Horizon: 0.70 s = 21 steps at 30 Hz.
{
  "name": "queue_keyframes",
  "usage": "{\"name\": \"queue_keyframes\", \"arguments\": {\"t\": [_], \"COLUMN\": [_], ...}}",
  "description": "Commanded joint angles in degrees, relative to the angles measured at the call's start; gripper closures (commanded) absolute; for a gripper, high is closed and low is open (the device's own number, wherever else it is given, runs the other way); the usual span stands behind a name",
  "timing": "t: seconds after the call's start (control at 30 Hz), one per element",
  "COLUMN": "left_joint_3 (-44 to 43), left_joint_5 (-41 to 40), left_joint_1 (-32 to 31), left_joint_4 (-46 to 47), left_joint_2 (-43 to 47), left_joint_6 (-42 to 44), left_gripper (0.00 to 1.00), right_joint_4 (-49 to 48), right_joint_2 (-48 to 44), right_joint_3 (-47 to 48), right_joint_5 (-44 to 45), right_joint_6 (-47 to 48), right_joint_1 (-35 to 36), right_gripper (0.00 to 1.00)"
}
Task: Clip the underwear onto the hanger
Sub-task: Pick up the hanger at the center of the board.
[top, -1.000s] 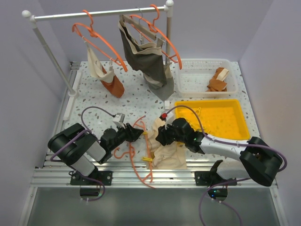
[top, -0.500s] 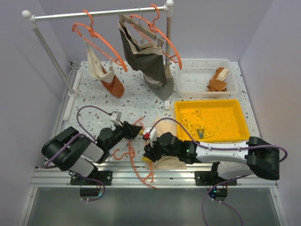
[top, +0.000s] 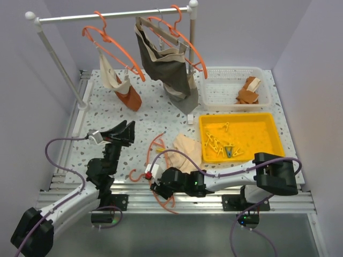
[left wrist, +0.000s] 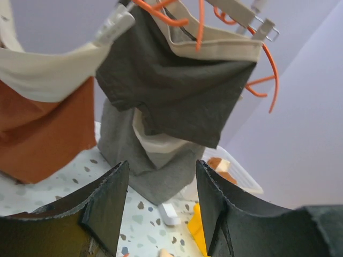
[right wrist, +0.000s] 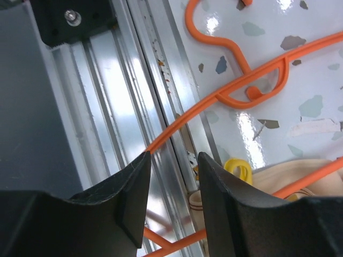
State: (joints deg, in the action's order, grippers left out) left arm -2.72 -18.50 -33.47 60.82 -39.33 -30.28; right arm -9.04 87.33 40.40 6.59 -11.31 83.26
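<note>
The orange hanger (top: 150, 151) lies flat near the table's front edge, with its lower end over the metal rail. The cream underwear (top: 187, 152) lies bunched just right of it. My right gripper (top: 156, 189) is low over the rail at the hanger's near end. In the right wrist view its fingers (right wrist: 174, 160) stand open, with the hanger (right wrist: 257, 80) wire running under them and nothing pinched. A yellow clip (right wrist: 238, 170) sits on the underwear (right wrist: 300, 176) edge. My left gripper (top: 127, 129) is raised left of the hanger, open and empty (left wrist: 161, 171), facing the rack.
A yellow tray (top: 268, 152) of clips stands at the right, with a white basket (top: 214, 91) of rust cloths behind it. At the back, a rack (top: 107, 15) carries orange hangers, a dark grey garment (top: 163, 64) and a cream and rust piece (top: 123, 88).
My left gripper let go of the hanger, opened, and rose up and to the left. My right arm left the underwear and swept down-left to the front rail.
</note>
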Motion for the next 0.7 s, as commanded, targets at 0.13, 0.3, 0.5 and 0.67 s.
{"name": "queue_keyframes", "arguments": {"t": [0.13, 0.3, 0.5, 0.67], "left_joint_3": [4.7, 4.0, 3.4, 3.3], "left_joint_5": [-9.6, -9.2, -8.5, -8.2], "left_joint_1": [0.5, 0.4, 0.5, 0.5], "left_joint_4": [-15.6, -17.4, -20.2, -22.1], "left_joint_2": [6.0, 5.2, 5.9, 7.6], "left_joint_6": [2.6, 2.4, 2.0, 1.7], "left_gripper": [0.43, 0.43, 0.43, 0.43], "right_joint_4": [0.8, 3.5, 7.4, 13.3], "right_joint_2": [3.8, 8.5, 10.2, 13.8], "right_joint_3": [7.0, 10.2, 12.5, 16.1], "right_joint_5": [1.1, 4.5, 8.5, 12.6], "right_joint_6": [-4.0, -8.3, -13.7, -16.5], "right_joint_1": [2.3, 3.4, 5.6, 7.3], "right_gripper": [0.56, 0.56, 0.56, 0.57]}}
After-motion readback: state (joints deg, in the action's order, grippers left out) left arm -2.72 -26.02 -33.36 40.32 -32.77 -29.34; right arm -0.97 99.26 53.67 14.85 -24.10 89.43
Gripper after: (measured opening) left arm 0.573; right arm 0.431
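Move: The right hand, low over the board's near edge with open fingers, has the hanger's hook-side bar about 3 cm to its left, 1 cm back and 3 cm below. The hanger's hook lies some 6 cm ahead and 9 cm left, the visible yellow clip about 16 cm ahead and 2 cm right, the beige cloth roughly 14 cm ahead and 12 cm right, all near board level. From the raised left hand that bar is about 21 cm back, 6 cm right and 24 cm below. Leftward by about 4 cm and a little back towards its base, the right hand rises slightly, then dips to just below its starting height, bringing its open fingers around the hanger's hook-side bar while the wrist turns slightly clockwise. The left hand, empty and open, shifts a little left, then sinks about 6 cm, its fingers tipping down from their upward tilt. ##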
